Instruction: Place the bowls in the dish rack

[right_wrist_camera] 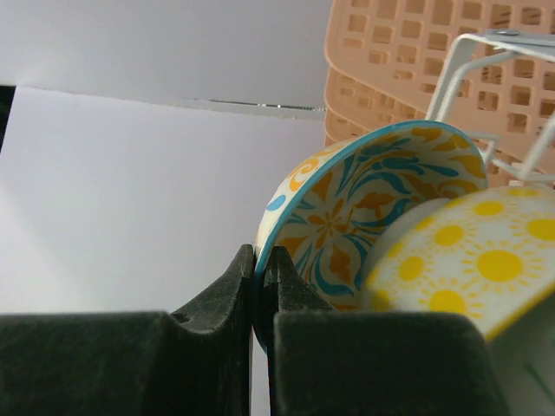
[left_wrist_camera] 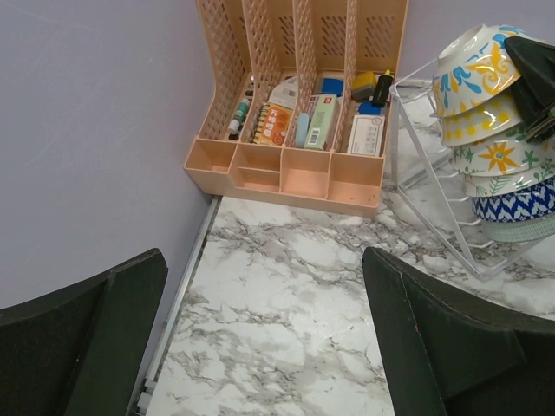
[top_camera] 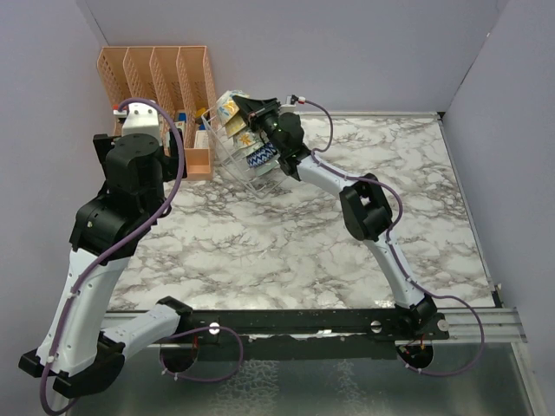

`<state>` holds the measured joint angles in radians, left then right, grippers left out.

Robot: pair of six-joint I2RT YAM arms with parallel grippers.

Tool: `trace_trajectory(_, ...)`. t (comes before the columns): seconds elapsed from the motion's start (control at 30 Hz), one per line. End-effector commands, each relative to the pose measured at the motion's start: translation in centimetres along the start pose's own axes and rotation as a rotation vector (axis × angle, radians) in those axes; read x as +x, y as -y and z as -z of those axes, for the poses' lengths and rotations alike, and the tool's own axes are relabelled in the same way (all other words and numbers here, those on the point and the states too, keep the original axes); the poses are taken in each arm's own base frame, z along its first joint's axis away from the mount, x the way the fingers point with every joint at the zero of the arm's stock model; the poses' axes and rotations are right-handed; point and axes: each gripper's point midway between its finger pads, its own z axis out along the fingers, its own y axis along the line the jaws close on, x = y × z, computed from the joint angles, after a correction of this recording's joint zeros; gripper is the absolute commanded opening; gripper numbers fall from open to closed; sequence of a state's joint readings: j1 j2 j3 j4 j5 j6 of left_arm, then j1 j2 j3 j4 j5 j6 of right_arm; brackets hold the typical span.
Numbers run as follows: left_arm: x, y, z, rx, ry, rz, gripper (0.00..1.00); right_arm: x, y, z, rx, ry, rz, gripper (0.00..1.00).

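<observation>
The wire dish rack (top_camera: pixel 247 178) stands beside the orange organizer, with several bowls on edge in a row inside it. A blue-white zigzag bowl (left_wrist_camera: pixel 512 204) sits near the front, and behind it a flower-patterned bowl (left_wrist_camera: pixel 503 160) and a yellow sun bowl (right_wrist_camera: pixel 468 260). At the far end is the bowl with the orange flower inside (right_wrist_camera: pixel 347 208). My right gripper (right_wrist_camera: pixel 264 256) is shut on its teal rim. My left gripper (left_wrist_camera: pixel 264 256) hangs open over bare marble in front of the organizer, with nothing between its fingers.
An orange slotted file organizer (left_wrist_camera: pixel 299 165) filled with small items stands against the back wall, just left of the rack. The purple side wall (left_wrist_camera: pixel 87 130) is close on my left gripper's left. Marble tabletop (top_camera: pixel 364 243) stretches to the right.
</observation>
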<state>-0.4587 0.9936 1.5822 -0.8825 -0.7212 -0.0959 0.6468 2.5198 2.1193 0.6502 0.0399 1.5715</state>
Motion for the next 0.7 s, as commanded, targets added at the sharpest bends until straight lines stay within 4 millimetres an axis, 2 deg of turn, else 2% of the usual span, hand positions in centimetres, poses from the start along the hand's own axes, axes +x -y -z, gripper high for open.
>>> trace_trajectory(0.0,-0.5,0.3,-0.2,0.008,0.018,-0.003,0.99,-1.5,-3.1,0.2,-0.041,0.041,-0.071,0.01)
trace_trajectory(0.2,-0.5,0.6,-0.5,0.011,0.014,-0.005,0.99,-2.5,-2.4,0.4,-0.003,0.059,-0.069,0.05)
trace_trajectory(0.4,-0.6,0.7,-0.6,0.010,0.015,-0.007,0.99,-3.5,-2.8,0.4,0.051,0.066,-0.063,0.18)
trace_trajectory(0.57,-0.9,0.7,-0.5,0.012,0.021,-0.001,0.99,-3.5,-2.8,0.5,0.125,0.050,-0.054,0.27)
trace_trajectory(0.67,-0.8,0.7,-0.4,0.013,0.020,0.000,0.99,-2.7,-2.4,0.7,0.145,0.015,-0.063,0.28)
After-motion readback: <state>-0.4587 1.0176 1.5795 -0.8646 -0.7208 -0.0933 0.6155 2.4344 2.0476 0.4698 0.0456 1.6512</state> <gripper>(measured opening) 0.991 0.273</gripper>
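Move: The right hand still pinches the rim of the blue-and-orange patterned bowl, whose middle is about 4 cm to its left and 1 cm back, almost level in height. The yellow-dotted bowl, next in the dish rack, is some 5 cm back, 2 cm left and 4 cm lower; the orange-flower bowl is roughly 9 cm back, 1 cm right and 7 cm down. For the left hand, the patterned bowl is about 29 cm ahead, 18 cm right and 14 cm below. Still around the rim of the patterned bowl, the right hand's fingers loosen from nearly shut to about a quarter open. Meanwhile the hand eases some 2 cm to the right and about 1.5 cm down, edging slightly forward, and the wrist tips about 10 degrees downward to set the bowl into the rack beside the yellow-dotted one. ##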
